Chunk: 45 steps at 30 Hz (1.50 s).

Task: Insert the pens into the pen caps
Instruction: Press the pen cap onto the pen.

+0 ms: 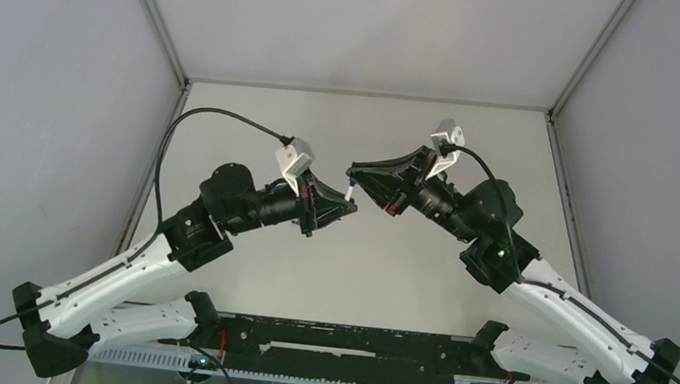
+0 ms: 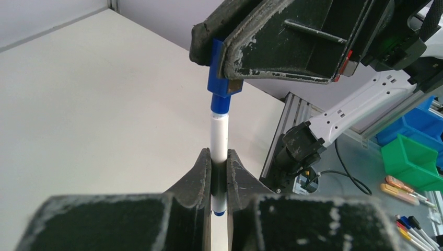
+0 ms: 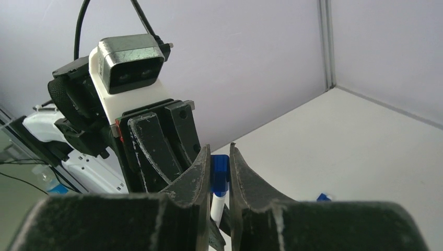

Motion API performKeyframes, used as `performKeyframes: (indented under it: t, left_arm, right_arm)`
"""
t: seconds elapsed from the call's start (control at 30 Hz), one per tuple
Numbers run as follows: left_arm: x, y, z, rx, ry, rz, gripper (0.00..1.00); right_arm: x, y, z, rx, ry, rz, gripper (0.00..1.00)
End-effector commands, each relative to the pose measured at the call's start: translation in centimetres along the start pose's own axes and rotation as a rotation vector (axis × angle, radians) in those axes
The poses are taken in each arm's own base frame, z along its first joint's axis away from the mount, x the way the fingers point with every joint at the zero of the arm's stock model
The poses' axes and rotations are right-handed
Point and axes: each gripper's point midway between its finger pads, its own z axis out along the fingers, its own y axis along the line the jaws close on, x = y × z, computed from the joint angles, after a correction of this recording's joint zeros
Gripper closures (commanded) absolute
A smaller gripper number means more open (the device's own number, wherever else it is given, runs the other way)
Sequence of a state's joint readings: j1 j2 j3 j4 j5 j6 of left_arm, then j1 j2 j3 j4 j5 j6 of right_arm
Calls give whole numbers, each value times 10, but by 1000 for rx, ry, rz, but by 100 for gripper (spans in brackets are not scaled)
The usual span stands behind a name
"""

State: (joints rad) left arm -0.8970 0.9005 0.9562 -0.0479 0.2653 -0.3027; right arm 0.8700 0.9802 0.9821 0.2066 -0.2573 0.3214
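Observation:
Both grippers meet tip to tip above the middle of the table. My left gripper (image 2: 219, 154) is shut on a white pen (image 2: 219, 136), gripped near its blue rear end, which sticks out behind the fingers. My right gripper (image 3: 220, 149) is shut on a dark blue pen cap (image 3: 220, 170). The pen (image 3: 216, 205) runs straight into the cap (image 2: 221, 86), its front end inside the cap's mouth. From above, the pen (image 1: 348, 193) shows as a short white stick between the left gripper (image 1: 346, 207) and the right gripper (image 1: 353, 172).
A small blue piece (image 3: 324, 197) lies on the table past my right fingers. Beyond the table's near edge are an aluminium rail (image 2: 279, 136), green and blue bins (image 2: 412, 157) and several loose markers (image 2: 412, 225). Grey walls enclose the table.

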Motion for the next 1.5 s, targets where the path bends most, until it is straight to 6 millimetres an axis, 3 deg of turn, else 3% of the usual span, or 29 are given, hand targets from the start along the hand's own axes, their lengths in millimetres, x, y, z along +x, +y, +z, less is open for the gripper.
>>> performKeyframes:
  t: [0.0, 0.27, 0.63, 1.0, 1.47]
  left_arm:
    - [-120, -21, -24, 23, -402, 127, 100]
    - [-130, -23, -27, 21, -425, 145, 100]
    - [-150, -19, -41, 8, -494, 147, 100]
    - [-156, -17, -44, 8, -519, 143, 100]
    - [-161, -6, -56, -45, -551, 156, 100]
  right_arm:
    - [93, 6, -11, -11, 289, 211, 100]
    - [118, 10, -15, -18, 378, 214, 100]
    - [167, 5, -35, 30, 499, 193, 100]
    - [210, 15, -33, 17, 555, 212, 100]
    - [263, 21, -63, 6, 709, 172, 100]
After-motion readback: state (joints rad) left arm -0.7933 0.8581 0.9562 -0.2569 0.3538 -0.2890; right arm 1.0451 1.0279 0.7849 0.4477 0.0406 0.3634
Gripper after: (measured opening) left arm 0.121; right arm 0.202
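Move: The blue cap, pinched in my right fingers and already over the pen's tip, sits about 5 cm above my left hand, 2 cm ahead and 1 cm to its left. From my right hand, the pen's middle is some 4 cm below, 2 cm back and 1 cm to the right. A loose cap lies on the table roughly 20 cm ahead of my left hand, 7 cm to its left and some 34 cm below. I keep the pen pinched in my left hand and the cap in my right, and press the cap down along the pen while both hands sink together and drift left by nearly 3 cm. My right hand drops about 5 cm, my left only 3.5, so the cap hand closes on the pen hand. My left fingers tip slightly downward; both grips stay shut. ##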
